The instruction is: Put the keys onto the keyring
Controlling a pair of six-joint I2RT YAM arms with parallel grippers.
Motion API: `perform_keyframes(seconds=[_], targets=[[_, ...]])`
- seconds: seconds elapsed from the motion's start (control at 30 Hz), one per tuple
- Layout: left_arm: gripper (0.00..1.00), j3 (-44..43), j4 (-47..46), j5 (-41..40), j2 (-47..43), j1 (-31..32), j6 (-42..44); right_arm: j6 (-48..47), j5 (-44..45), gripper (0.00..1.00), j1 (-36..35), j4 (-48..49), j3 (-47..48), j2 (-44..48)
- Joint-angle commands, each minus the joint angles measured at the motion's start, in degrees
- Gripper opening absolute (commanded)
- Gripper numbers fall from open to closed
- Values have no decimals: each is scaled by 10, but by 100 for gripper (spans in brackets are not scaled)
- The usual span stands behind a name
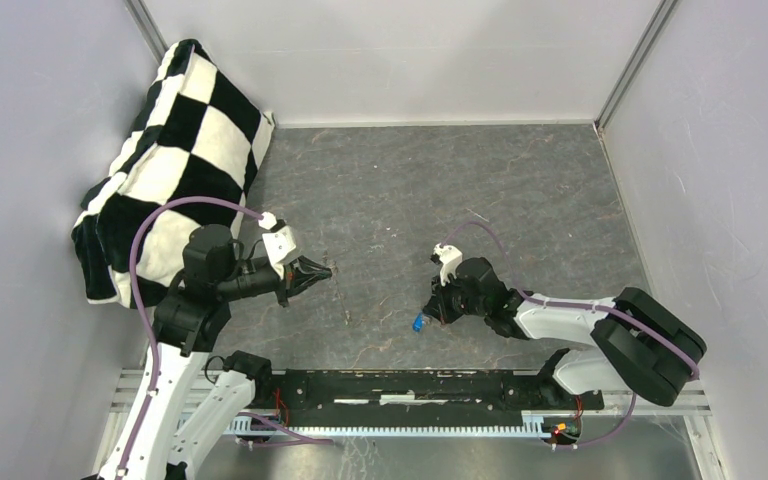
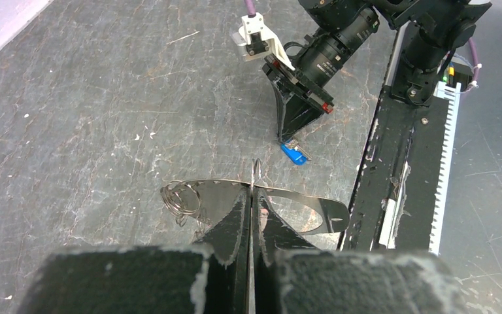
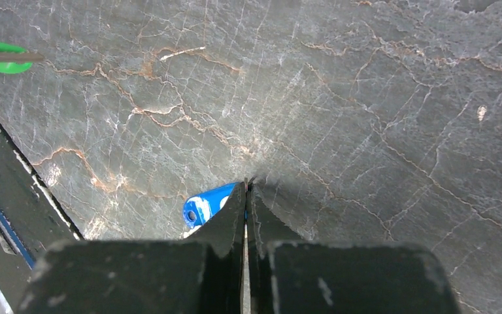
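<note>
My left gripper (image 1: 312, 271) (image 2: 253, 185) is shut on the keyring (image 2: 330, 208), a thin grey metal loop that sticks out on both sides of the fingers. Small wire coils (image 2: 180, 196) hang at its left end. The blue key (image 1: 417, 323) (image 2: 294, 154) (image 3: 204, 205) lies low at the table. My right gripper (image 1: 438, 305) (image 3: 247, 186) is shut on it, and the blue head pokes out left of the fingers (image 2: 295, 114). The green key (image 3: 0, 56) lies on the table at the top left edge of the right wrist view.
A black-and-white checkered cushion (image 1: 175, 150) leans in the back left corner. A black rail (image 1: 410, 385) (image 2: 399, 183) runs along the near edge between the arm bases. Grey walls enclose the marbled tabletop (image 1: 460, 180).
</note>
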State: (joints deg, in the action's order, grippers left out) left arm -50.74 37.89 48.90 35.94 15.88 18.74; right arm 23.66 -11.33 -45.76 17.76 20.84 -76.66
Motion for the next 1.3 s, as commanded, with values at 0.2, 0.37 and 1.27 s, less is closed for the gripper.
perform_keyframes(seconds=[0.2,0.37,1.27], targets=[[2,-5,-6,-1,-5,0,17,-30,-25,0,-7,-13,42,85],[2,-3,1,12,-4,0,16,-69,-19,0,-38,-94,103,142],[2,-9,-7,-22,92,41,-45,-155,71,0,-178,-212,410,63]])
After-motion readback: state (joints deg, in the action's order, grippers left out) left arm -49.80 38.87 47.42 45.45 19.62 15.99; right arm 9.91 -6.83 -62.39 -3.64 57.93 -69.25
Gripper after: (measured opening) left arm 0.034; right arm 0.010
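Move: The right fingers are shut on the blue-tagged keys at table height. The keyring they go to hangs in the left fingers, roughly 17 cm left of the right hand, 3 cm back and 23 cm higher. The green-tagged keys dangle below it, about 15 cm left of the right hand, 4 cm back and 10 cm up. From the left hand, the blue keys lie some 16 cm right, 1 cm ahead and 26 cm below. Keeping its pinch on the blue-tagged keys, the right hand lifts them off the table, up about 25 cm, and swings them left towards the keyring, its fingers levelling out and turning further to the left. The left hand keeps hold of the keyring and, after waiting, sinks about 4 cm, edging right and rolling slightly. ##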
